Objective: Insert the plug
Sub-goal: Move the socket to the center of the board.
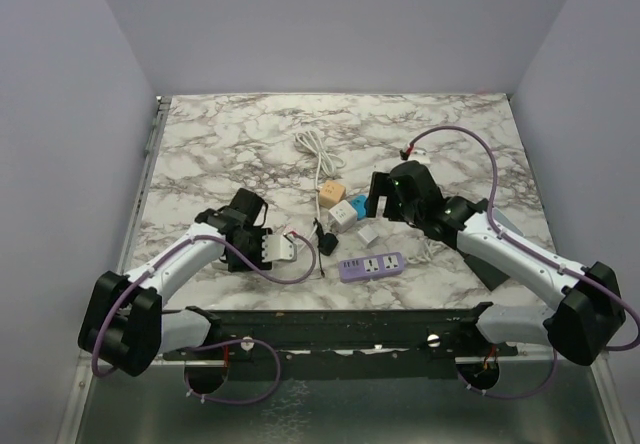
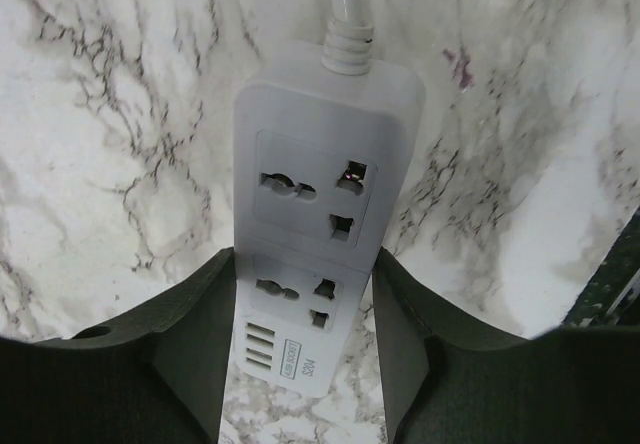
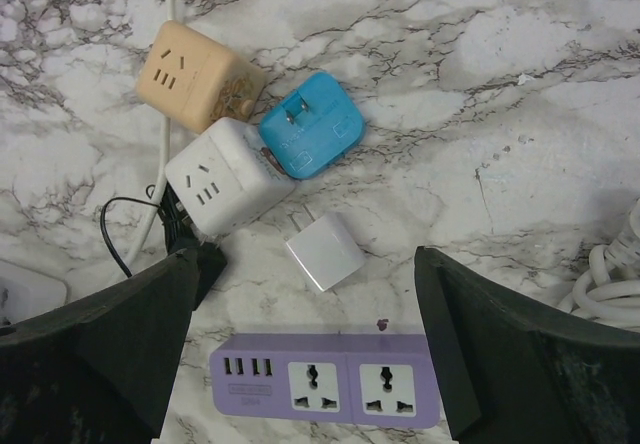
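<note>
A white power strip (image 2: 315, 194) with two sockets and USB ports lies on the marble, its cable running away from me. My left gripper (image 2: 305, 299) is shut on its middle, one finger against each long side. In the top view that gripper (image 1: 266, 249) sits at the left with the strip (image 1: 288, 247) poking out to the right. My right gripper (image 3: 307, 269) hangs open above a small white plug (image 3: 324, 251) lying on the table, touching nothing. In the top view the right gripper (image 1: 383, 196) is just behind this plug (image 1: 368, 234).
A purple power strip (image 3: 325, 376) lies just in front of the plug. Behind it cluster a blue adapter (image 3: 311, 125), a white cube socket (image 3: 222, 176) and an orange cube socket (image 3: 196, 74). A black cord (image 1: 325, 241) and a white cable (image 1: 315, 149) lie nearby.
</note>
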Robot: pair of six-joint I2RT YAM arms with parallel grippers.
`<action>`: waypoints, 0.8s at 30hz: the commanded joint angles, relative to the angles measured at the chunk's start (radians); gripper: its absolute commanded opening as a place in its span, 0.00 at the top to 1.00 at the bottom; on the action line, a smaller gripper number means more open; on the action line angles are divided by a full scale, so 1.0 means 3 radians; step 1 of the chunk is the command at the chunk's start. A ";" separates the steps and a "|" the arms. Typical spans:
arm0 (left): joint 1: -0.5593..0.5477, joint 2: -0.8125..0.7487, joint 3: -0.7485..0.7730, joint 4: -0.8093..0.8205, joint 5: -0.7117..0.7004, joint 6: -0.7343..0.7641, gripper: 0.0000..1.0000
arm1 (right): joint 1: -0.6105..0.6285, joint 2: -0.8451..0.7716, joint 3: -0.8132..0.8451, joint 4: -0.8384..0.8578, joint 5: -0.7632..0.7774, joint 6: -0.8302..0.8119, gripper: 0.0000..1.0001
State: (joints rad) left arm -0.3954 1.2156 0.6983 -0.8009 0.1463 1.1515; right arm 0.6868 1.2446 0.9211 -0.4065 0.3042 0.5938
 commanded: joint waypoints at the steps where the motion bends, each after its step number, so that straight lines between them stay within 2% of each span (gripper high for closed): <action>1: -0.0328 0.0106 -0.0038 0.0077 0.0034 -0.0360 0.69 | 0.0037 0.0058 -0.0090 0.0112 -0.0151 -0.0075 0.04; 5: -0.0511 0.0228 -0.0015 0.0218 0.0050 -0.0582 0.68 | 0.0091 0.0180 -0.0123 0.0185 -0.0212 -0.0077 0.03; 7: -0.0573 0.0280 0.0004 0.0261 0.0081 -0.0677 0.62 | 0.0129 0.0241 -0.0117 0.0214 -0.0223 -0.0089 0.02; 10: -0.0595 0.0323 0.0057 0.0287 0.0091 -0.0801 0.33 | 0.0179 0.0326 -0.0071 0.0230 -0.0207 -0.0134 0.02; 16: -0.0592 0.0077 0.0199 0.0164 0.0089 -0.0979 0.05 | 0.0236 0.0491 0.0031 0.0318 -0.0209 -0.0220 0.02; 18: -0.0594 -0.0018 0.0274 0.0051 0.0156 -0.1056 0.01 | 0.0263 0.0568 0.0070 0.0373 -0.0225 -0.0254 0.03; 24: -0.0595 -0.0161 0.0631 -0.0115 0.0331 -0.1364 0.01 | 0.0395 0.0930 0.0288 0.0518 -0.0175 -0.0390 0.04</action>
State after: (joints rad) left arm -0.5709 1.2049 0.8062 -0.7914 0.1715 0.8291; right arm 0.7784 1.4590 0.9466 -0.3069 0.2527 0.5220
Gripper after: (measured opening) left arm 0.987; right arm 0.962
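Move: The white socket is already gripped in the left hand, cable end to the right. Its resting spot is about 4 cm to that hand's right, 1 cm back and 1 cm lower. Beyond it the black adapter stands about 19 cm right and 4 cm ahead of the hand. The white cube plug is some 7 cm left, 2 cm ahead and 12 cm below the right hand; from that hand, the blue plug lies 3 cm left and 4 cm ahead, the small charger 1 cm left and 2 cm back. The white socket is carried about 4 cm to the right and slightly down and back by the left hand; its fingers then open wide, come free of the sides and rise some 4 cm, still drifting right. Meanwhile the right hand, open and empty, sinks about 5 cm and travels 5 cm left towards the white cube plug, turning some 10 degrees counter-clockwise. ##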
